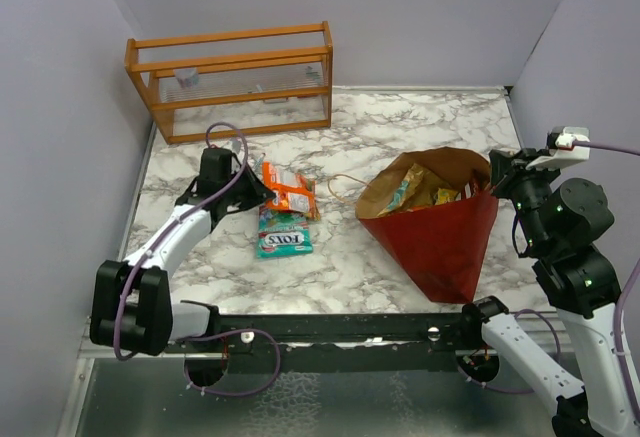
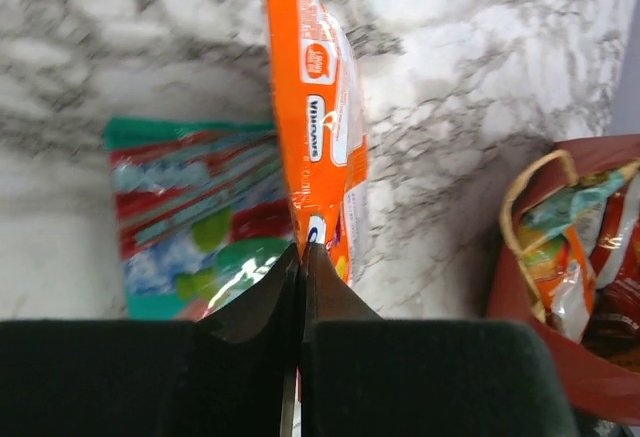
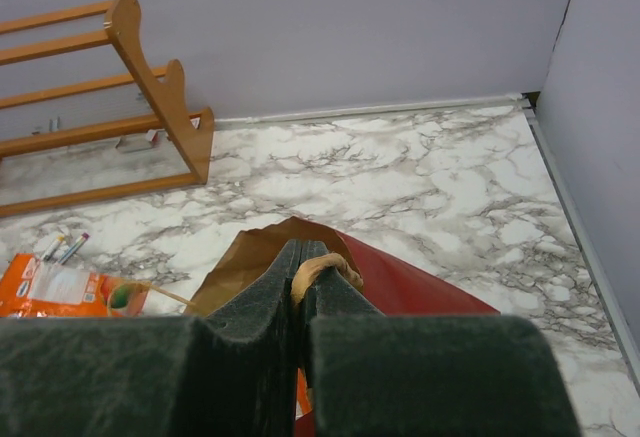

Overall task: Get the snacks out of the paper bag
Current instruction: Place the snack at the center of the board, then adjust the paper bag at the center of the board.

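Note:
The dark red paper bag [image 1: 440,237] lies tipped on the marble table, its brown mouth facing the far left. Several snack packets [image 1: 425,189] show inside it. My right gripper [image 1: 497,177] is shut on the bag's cord handle [image 3: 322,265] at the rim [image 3: 420,287]. My left gripper [image 1: 250,189] is shut on the edge of an orange packet [image 1: 288,192], seen edge-on in the left wrist view [image 2: 315,107]. A teal packet [image 1: 284,232] lies flat beside it [image 2: 195,217]. The bag's mouth and its packets also show at the right of the left wrist view [image 2: 570,257].
An orange wooden rack [image 1: 230,82] stands at the far left against the back wall, also in the right wrist view [image 3: 150,77]. Thin pens [image 3: 62,247] lie near the orange packet [image 3: 60,285]. Grey walls close in the table on three sides.

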You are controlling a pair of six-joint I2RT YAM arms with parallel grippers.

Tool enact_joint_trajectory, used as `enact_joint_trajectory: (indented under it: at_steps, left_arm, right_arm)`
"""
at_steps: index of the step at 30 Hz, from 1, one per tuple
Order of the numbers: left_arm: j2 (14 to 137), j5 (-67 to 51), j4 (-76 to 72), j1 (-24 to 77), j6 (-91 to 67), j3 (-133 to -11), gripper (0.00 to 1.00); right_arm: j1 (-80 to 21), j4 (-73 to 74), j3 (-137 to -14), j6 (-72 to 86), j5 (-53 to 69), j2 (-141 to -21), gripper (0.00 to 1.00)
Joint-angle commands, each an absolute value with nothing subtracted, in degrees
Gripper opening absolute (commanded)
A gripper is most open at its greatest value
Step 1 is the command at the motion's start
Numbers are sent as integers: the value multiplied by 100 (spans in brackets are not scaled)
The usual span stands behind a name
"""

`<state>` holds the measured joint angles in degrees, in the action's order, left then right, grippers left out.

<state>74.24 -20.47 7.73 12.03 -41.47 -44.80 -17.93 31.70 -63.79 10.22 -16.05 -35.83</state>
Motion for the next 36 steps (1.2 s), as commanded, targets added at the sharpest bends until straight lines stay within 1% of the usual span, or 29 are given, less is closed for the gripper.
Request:
enact_joint_trajectory:
  at_steps: [1,2,3,6,9,12,14,18,20,22,28,36]
  left_arm:
    - [6880,-1768,1020,1021,-4111,-4026,11]
    - [6745,-1688,1105,1020,-4084,-3976,24]
    - [6568,-1602,1183,1020,-4082,-3947,33]
    - [6080,-1446,1288,1019,-4077,-3975,51]
    - [5889,-1381,1493,1020,-4009,-4241,64]
    - [5845,-1496,1621,1020,-3983,-4499,72]
    - [5827,-1784,1512,1028,-3996,-4555,78]
    - [6002,-2831,868,1076,-4276,-4459,98]
    - [6153,-3146,521,1187,-4482,-4383,99]
    - [6324,-3208,322,1428,-4553,-4425,99]
    - [6770,-2794,136,2106,-4558,-4650,99]
    - [7560,-2770,-223,2252,-4860,-5061,99]
  right_arm:
    - [-1775,2646,-6665,947,-1566,-3451,2]
    - [-1775,2641,-6656,924,-1428,-3447,2]
    - [-1775,2631,-6631,890,-1207,-3439,2]
    - [-1775,2447,-6497,715,-330,-3428,2]
    - [-1775,2306,-6463,694,457,-3631,2]
    - [-1775,2141,-6554,814,924,-4004,2]
    - [-1775,2018,-6673,896,1102,-4273,2]
    - [-1775,1991,-7082,885,1601,-4752,2]
    - [-1775,2030,-7231,843,1842,-4832,2]
    - [-1775,2084,-7245,804,1914,-4813,2]
    - [-1775,2459,-7242,732,1813,-4512,2]
    - [-1775,3068,-7161,643,1459,-4029,2]
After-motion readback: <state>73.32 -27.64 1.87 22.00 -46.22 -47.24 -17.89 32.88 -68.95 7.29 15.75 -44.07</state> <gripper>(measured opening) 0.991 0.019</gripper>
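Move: My left hand still pinches the orange snack, low over the table. Its spot on the board is some 5 cm to the right, 1 cm ahead and 7 cm below. The FOX'S packet's middle lies about 4 cm right, 3 cm back and 8 cm down; the pens, 10 cm ahead and 5 cm left. From my right hand, the snack spot is roughly 42 cm left, 10 cm ahead, 31 cm below; the paper bag it holds is centred 12 cm left, 2 cm back, 18 cm below. With my left hand I ease back and slightly left, sinking about 2 cm, and spread the fingers wide to let the orange snack go. I rise clear of it, then sweep some 10 cm right towards the paper bag, turning a little clockwise. Meanwhile my right hand keeps its pinch on the bag's handle and draws it about 10 cm left, swinging some 30 degrees counter-clockwise. ##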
